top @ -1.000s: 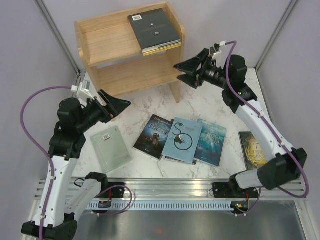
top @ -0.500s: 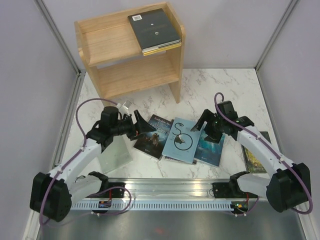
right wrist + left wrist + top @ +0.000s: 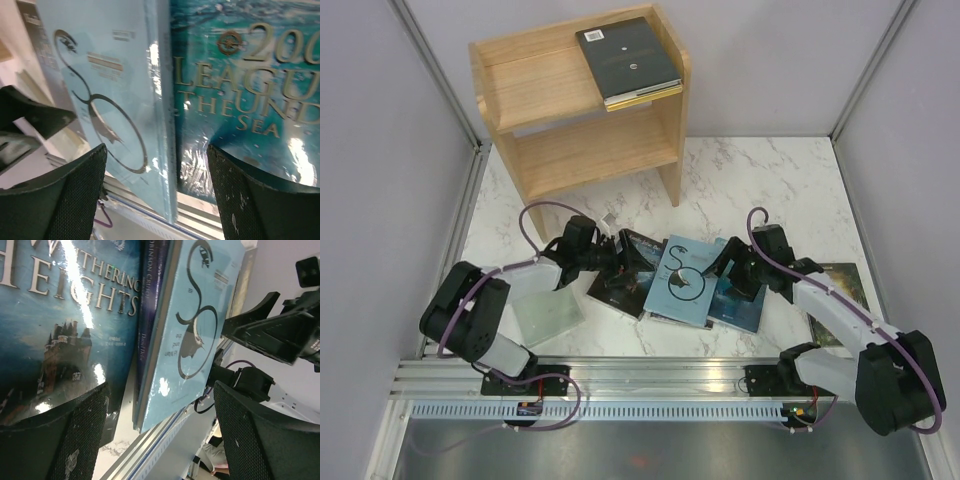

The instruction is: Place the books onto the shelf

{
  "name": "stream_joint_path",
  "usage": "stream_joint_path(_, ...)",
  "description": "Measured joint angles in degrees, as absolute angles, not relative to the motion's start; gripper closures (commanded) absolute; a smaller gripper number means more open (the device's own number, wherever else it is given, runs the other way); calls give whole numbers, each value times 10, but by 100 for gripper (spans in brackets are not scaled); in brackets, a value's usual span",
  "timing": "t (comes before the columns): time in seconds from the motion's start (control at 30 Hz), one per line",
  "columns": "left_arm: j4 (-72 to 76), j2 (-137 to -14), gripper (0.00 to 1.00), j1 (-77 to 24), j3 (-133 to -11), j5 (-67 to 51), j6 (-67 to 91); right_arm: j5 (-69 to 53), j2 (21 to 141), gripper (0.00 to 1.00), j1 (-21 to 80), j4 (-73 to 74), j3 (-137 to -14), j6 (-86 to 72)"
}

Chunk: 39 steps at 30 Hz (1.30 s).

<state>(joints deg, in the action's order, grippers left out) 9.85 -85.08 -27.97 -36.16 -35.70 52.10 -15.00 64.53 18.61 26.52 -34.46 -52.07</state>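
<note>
The wooden shelf (image 3: 555, 95) stands at the back with a black book (image 3: 625, 55) on a yellow one on its top. Several books lie on the table: pale grey-green (image 3: 548, 308), dark blue (image 3: 632, 285), light blue with a swirl (image 3: 682, 280), teal (image 3: 748, 300) and dark green-gold (image 3: 842, 290). A dark purple spine (image 3: 150, 315) shows under the light blue book (image 3: 200, 325). My left gripper (image 3: 628, 260) is open low over the dark blue book (image 3: 65, 315). My right gripper (image 3: 720, 268) is open over the seam between the light blue (image 3: 100, 90) and teal (image 3: 240, 100) covers.
A metal rail (image 3: 660, 385) runs along the near edge of the marble table (image 3: 760, 190). Grey walls close in both sides. The two grippers face each other across the light blue book, a short gap apart.
Both arms dropped from up near the shelf to low over the row of books and the left one moved inward towards the light blue book. Both grippers stayed open.
</note>
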Motion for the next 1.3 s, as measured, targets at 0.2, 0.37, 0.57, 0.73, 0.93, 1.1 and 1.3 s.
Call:
stream_joint_path(0.2, 138, -904, 15, -291, -362, -362, 538, -201, 638, 19, 186, 100, -285, -577)
stream_joint_path(0.37, 179, -937, 17, -314, -370, -376, 556, -229, 664, 33, 185, -7, -255, -603)
stream_joint_path(0.57, 235, -964, 19, -328, -367, -396, 589, -257, 715, 53, 184, -137, -214, -634)
stream_joint_path(0.73, 255, -972, 40, -326, -359, -401, 604, -283, 750, 57, 188, -199, -195, -647)
stream_joint_path(0.93, 260, -977, 62, -326, -350, -412, 606, -291, 758, 66, 189, -212, -187, -649)
stream_joint_path(1.1, 275, -969, 93, -325, -343, -425, 604, -299, 767, 72, 191, -228, -183, -651)
stream_joint_path(1.3, 236, -932, 98, -324, -340, -423, 589, -313, 766, 69, 199, -220, -185, -647)
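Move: The blue book's middle is about 10 cm to the left hand's right and 2 cm back, some 3 cm lower; its near edge is only 3 or 4 cm away. From the right hand its middle lies about 8 cm to the left, level fore and aft, roughly 2 cm below. The purple book is directly beneath the blue one. Wuthering Heights lies about 3 cm left of the left hand; the teal book is some 5 cm right of the right hand. Leftward, about 6 cm in all, goes the right hand against the blue book's right edge, first reaching forward and slightly up, then easing back and down as it rolls some 25 degrees so its fingers point more to the left. The left hand sinks and comes some 4 cm right to the opposite edge, then draws back a little. Both close from wide open and pinch the blue book's edges, leaving the purple one out. ##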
